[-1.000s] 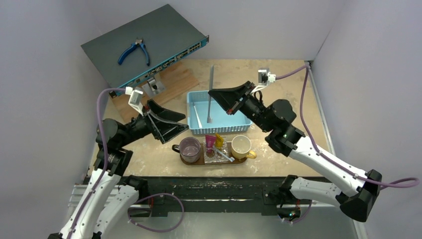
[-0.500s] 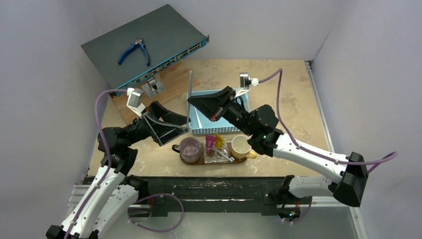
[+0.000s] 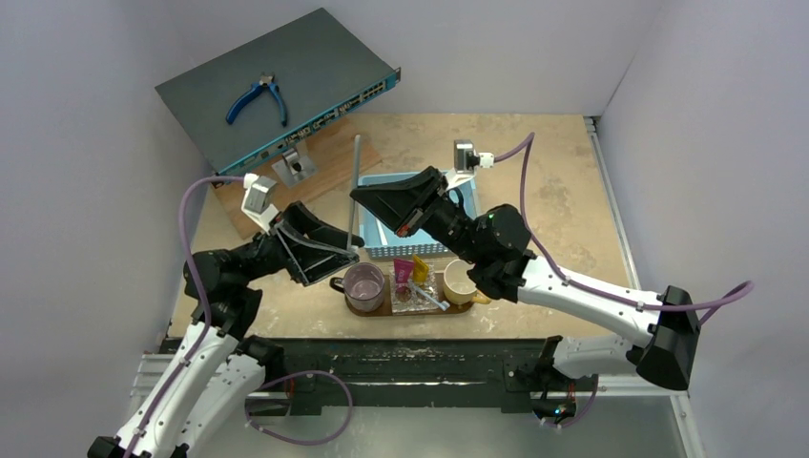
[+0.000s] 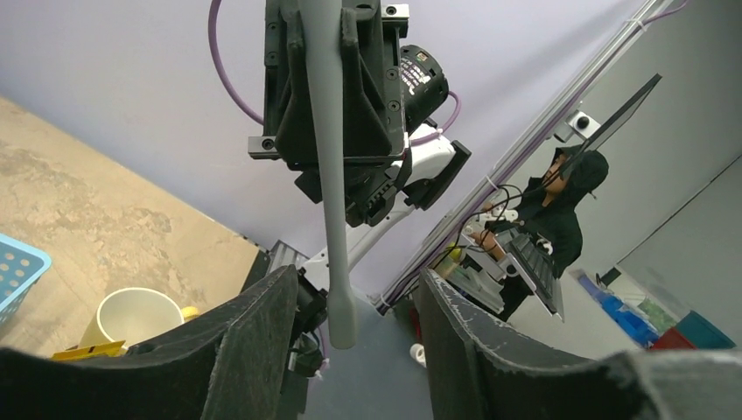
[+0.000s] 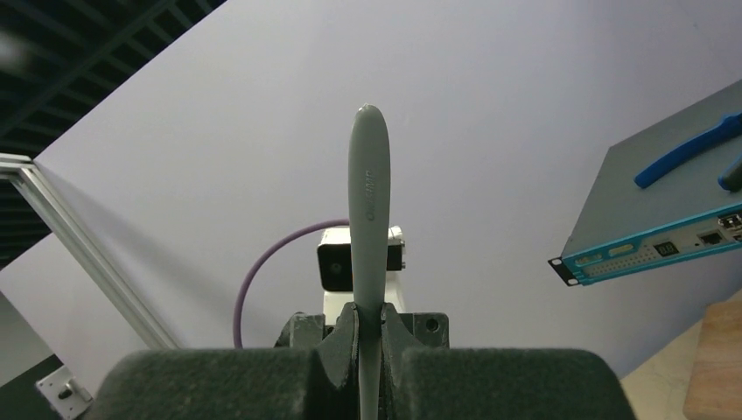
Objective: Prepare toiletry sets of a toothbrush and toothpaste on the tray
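My right gripper (image 3: 356, 197) (image 5: 368, 325) is shut on a grey toothbrush (image 3: 356, 160) (image 5: 368, 201) and holds it upright in the air, left of the blue basket. The brush's lower end (image 4: 342, 319) hangs between the fingers of my left gripper (image 3: 345, 256) (image 4: 357, 289), which is open with a gap on each side. The dark tray (image 3: 456, 308) lies at the near edge. On it stand a pink toothpaste (image 3: 404, 271) and a yellow toothpaste (image 3: 420, 268) beside another toothbrush (image 3: 431, 299).
A purple mug (image 3: 364, 284) and a cream cup (image 3: 461, 279) (image 4: 131, 319) stand on the tray's ends. The blue mesh basket (image 3: 420, 250) sits behind it. At the back left are a grey network switch (image 3: 277, 81) carrying blue pliers (image 3: 256, 98), and a wooden board (image 3: 324, 157).
My right arm carried the toothbrush left, from over the basket to my left gripper. The left gripper's jaws have narrowed around the brush's end.
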Tool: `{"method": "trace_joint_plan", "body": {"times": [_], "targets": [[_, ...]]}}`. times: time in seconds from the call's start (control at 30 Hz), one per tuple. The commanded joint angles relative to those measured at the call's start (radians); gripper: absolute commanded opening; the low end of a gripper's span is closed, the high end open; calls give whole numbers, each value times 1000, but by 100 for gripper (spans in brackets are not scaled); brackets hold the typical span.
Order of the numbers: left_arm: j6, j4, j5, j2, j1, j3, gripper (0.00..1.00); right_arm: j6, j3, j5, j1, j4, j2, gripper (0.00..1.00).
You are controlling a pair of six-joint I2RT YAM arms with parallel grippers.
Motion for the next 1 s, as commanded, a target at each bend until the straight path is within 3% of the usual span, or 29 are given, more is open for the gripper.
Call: {"method": "trace_joint_plan", "body": {"times": [0.0,0.1,0.27,0.3,0.5,0.6,0.7,0.77,0.97], "targets": [[4,27,16,-14,-6,-1,49,-26,40,26,17,73,-9,0],[13,11,19,-14,-6,4,36,-44,30,41,31,87,-14,0],[53,-72,15,-16,-6,27,3,-67,28,42,47,79,-19,0],[64,-86,14,-17,-6,34,0,-72,26,42,48,79,-22,0],[93,-144,42,-15,-6,70,0,-140,15,58,50,-6,-65,0],[139,-219,67,-13,-6,100,0,-201,16,51,50,-90,-103,19],[220,-347,93,-13,-6,139,0,-276,17,49,49,-200,-155,45],[267,-414,123,-13,-6,161,0,-324,26,32,49,-296,-191,55],[492,-724,202,-9,-6,243,0,-551,109,56,47,-660,-289,63]]}}
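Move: The toothbrush hangs between the hands: the right fingers already pinch its middle, and its lower end already sits between the left hand's half-open fingers, so its middle is about 6 cm ahead of and 6 cm above the left hand. From the right hand, that left gripper is 6 cm back and 6 cm below. About 32 cm below the left hand, the purple mug stands 8 cm ahead and 1 cm left, the tray's middle 7 cm ahead and 8 cm right. The left hand stays almost in place while its fingers close from half open and pinch the toothbrush's lower end, the right hand keeping its grip on the middle and easing back about 1 cm meanwhile. Only then do the right fingers open wide and let go, that hand drawing off some 4 cm to the right and a little back as its fingertips dip and swing clockwise, while the left hand, keeping its pinch, starts down and back about 2 cm with its fingertips tipping down roughly 10 degrees. ##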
